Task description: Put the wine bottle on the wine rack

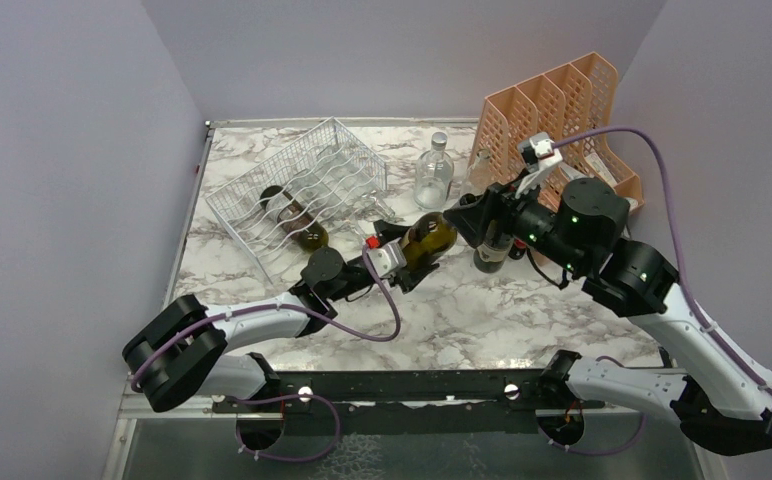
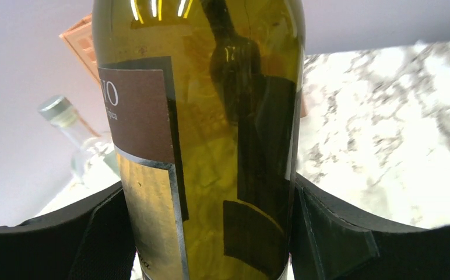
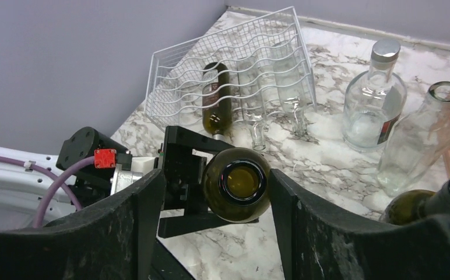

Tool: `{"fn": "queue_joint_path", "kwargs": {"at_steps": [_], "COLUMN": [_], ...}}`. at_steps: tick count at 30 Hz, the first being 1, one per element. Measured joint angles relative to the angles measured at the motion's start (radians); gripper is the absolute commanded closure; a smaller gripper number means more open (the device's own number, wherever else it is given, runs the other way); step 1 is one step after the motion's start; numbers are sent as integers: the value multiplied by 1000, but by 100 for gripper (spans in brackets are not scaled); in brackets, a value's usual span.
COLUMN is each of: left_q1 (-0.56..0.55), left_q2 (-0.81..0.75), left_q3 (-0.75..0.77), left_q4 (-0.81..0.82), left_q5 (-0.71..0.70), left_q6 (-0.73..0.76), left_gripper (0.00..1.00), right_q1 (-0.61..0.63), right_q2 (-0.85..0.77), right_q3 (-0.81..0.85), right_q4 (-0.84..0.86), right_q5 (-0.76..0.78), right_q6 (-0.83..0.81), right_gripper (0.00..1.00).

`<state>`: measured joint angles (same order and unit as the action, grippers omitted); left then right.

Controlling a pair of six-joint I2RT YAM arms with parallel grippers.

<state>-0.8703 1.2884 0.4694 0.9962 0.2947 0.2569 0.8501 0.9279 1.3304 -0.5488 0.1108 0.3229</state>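
An olive-green wine bottle (image 1: pixel 430 238) with a brown and gold label hangs above the marble table, tilted with its neck up, between the two arms. My left gripper (image 1: pixel 400 260) is shut on its body, and both black pads press its sides in the left wrist view, where the wine bottle (image 2: pixel 211 116) fills the middle. My right gripper (image 1: pixel 459 215) is at the neck end. Its fingers (image 3: pixel 147 216) stand apart around the mouth of the wine bottle (image 3: pixel 237 184), with a wide gap on the left side. The white wire wine rack (image 1: pixel 297 190) lies tilted at the back left.
A dark bottle (image 3: pixel 217 99) lies in the wine rack (image 3: pixel 234 64). A clear capped bottle (image 1: pixel 433 170) stands mid-back, and a second clear bottle (image 3: pixel 415 140) is beside it. Another dark bottle (image 1: pixel 492 250) stands under my right wrist. The peach file holder (image 1: pixel 552 110) is at the back right.
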Motion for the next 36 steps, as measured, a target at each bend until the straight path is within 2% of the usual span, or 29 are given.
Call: {"fn": "queue_joint_path", "kwargs": {"at_steps": [8, 17, 25, 36], "left_q1": [0, 0, 0, 0], "left_q2": [-19, -45, -49, -62], "left_q3": [7, 107, 181, 386], "left_q4": [-80, -246, -390, -707], "left_q5": [-30, 10, 61, 110], "left_q6": [384, 785, 1003, 1252], "left_gripper": [100, 100, 100, 100], "right_q1": [0, 0, 0, 0], "right_q2": [-50, -14, -23, 18], "right_q3": [32, 192, 112, 19], "right_q4": [-91, -334, -460, -482], "right_q5": [0, -1, -29, -116], "right_q6": [-34, -119, -106, -87], "right_gripper": [29, 29, 29, 33]}}
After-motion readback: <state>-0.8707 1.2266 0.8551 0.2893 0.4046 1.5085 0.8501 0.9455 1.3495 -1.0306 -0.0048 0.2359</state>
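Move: The left hand holds the wine bottle by its body, neck up, with the bottle's middle about 4 cm above that hand; the wire wine rack lies some 30 cm to its left, 20 cm farther out and 16 cm lower. From the right hand, which has just released the neck, the bottle's middle is about 6 cm left, 2 cm ahead and 13 cm below. The other wine bottle stands 12 cm ahead of the right hand, 10 cm to its right and 25 cm down; the capped clear bottle is 25 cm ahead, 4 cm left and 28 cm down. The left hand keeps its grip on the wine bottle's body and rolls it over by nearly 70 degrees, swinging the neck down, back and to the right towards the right gripper, while the hand itself moves a little forward and then rises about 7 cm. The right hand, fingers staying wide open, first draws back and to the right clear of the swinging neck, then sinks about 10 cm, still easing back with a slight return left, tipping down and dropping its left side some 20 degrees each, so that its fingers come around the neck without closing. ##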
